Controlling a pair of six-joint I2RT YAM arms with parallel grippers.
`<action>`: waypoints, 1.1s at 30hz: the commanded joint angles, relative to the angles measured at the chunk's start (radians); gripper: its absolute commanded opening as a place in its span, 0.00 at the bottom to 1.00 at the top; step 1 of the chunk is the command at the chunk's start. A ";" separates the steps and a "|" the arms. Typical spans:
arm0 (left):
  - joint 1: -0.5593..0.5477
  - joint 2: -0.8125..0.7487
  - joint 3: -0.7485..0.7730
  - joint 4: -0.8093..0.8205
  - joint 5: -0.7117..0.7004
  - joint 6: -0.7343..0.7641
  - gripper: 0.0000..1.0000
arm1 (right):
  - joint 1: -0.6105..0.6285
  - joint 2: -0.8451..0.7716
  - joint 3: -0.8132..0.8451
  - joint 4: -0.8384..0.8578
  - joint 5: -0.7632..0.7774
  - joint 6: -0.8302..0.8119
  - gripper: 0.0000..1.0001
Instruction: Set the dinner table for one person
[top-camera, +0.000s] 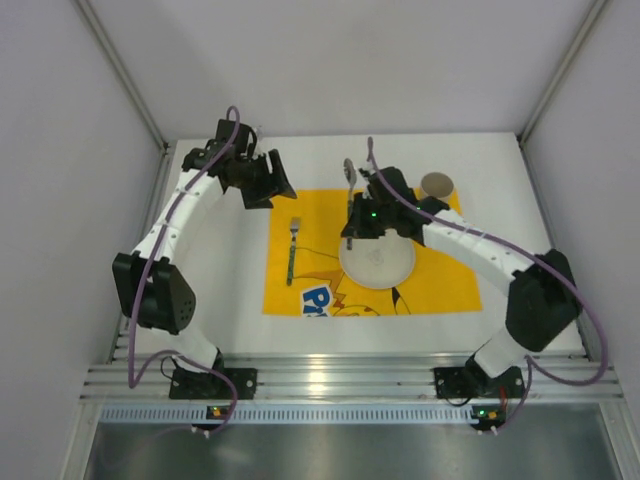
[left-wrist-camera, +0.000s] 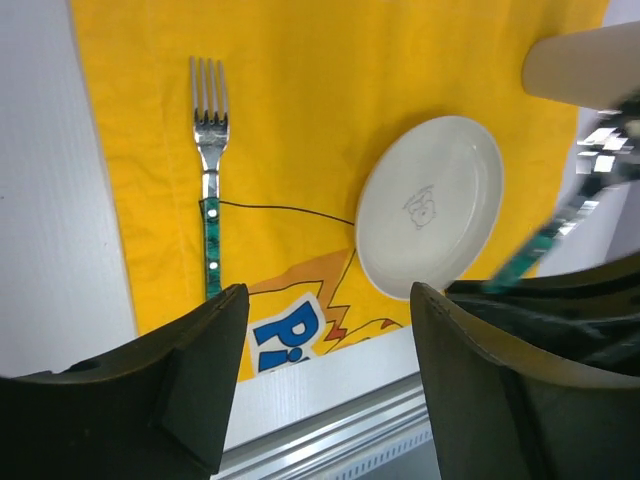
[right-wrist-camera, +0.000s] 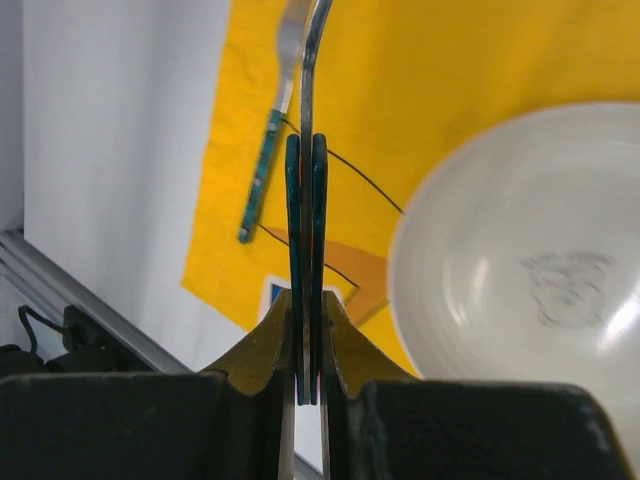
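A white plate (top-camera: 377, 262) lies on a yellow printed placemat (top-camera: 440, 285) on the white dinner table (top-camera: 230, 300). A fork (top-camera: 292, 250) with a green handle lies left of the plate. My right gripper (top-camera: 355, 210) is shut on a green-handled spoon (top-camera: 349, 168) and holds it above the plate's far left edge. In the right wrist view the spoon (right-wrist-camera: 305, 250) stands edge-on between the jaws of the gripper (right-wrist-camera: 305, 320). My left gripper (top-camera: 270, 190) is open and empty above the mat's far left corner; it also shows in the left wrist view (left-wrist-camera: 330, 300).
A beige cup (top-camera: 437, 185) stands at the mat's far right edge, behind the right arm. Grey walls close in the table on the left, far and right sides. An aluminium rail (top-camera: 340, 380) runs along the near edge.
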 joint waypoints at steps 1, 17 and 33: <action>0.008 -0.081 -0.054 0.004 -0.049 0.032 0.72 | -0.107 -0.234 -0.110 -0.153 0.101 -0.066 0.00; 0.016 -0.093 -0.189 0.082 -0.032 0.035 0.69 | -0.363 -0.242 -0.327 -0.509 0.285 -0.166 0.00; 0.016 -0.210 -0.390 0.202 -0.046 -0.026 0.68 | -0.400 -0.027 -0.244 -0.484 0.403 -0.251 0.00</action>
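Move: The right gripper already holds the spoon, bowl pointing forward. The open strip of yellow placemat on the plate's right lies about 27 cm to its right, 7 cm back and 14 cm below. From this hand, the plate's middle is some 8 cm right and 5 cm back; the cup stands about 26 cm right and 10 cm ahead. From the left hand, that strip is roughly 43 cm right, 11 cm back and 21 cm below. Sweep the right gripper some 27 cm to the right, almost level at first across the plate, then down about 12 cm and a little back onto the placemat strip between plate and right edge, slowing at the end. Swing its slanting fingers round by about 50 degrees to point nearly straight down, and keep the spoon pinched. Meanwhile sink the empty, open left gripper about 6 cm and draw it back a little. ##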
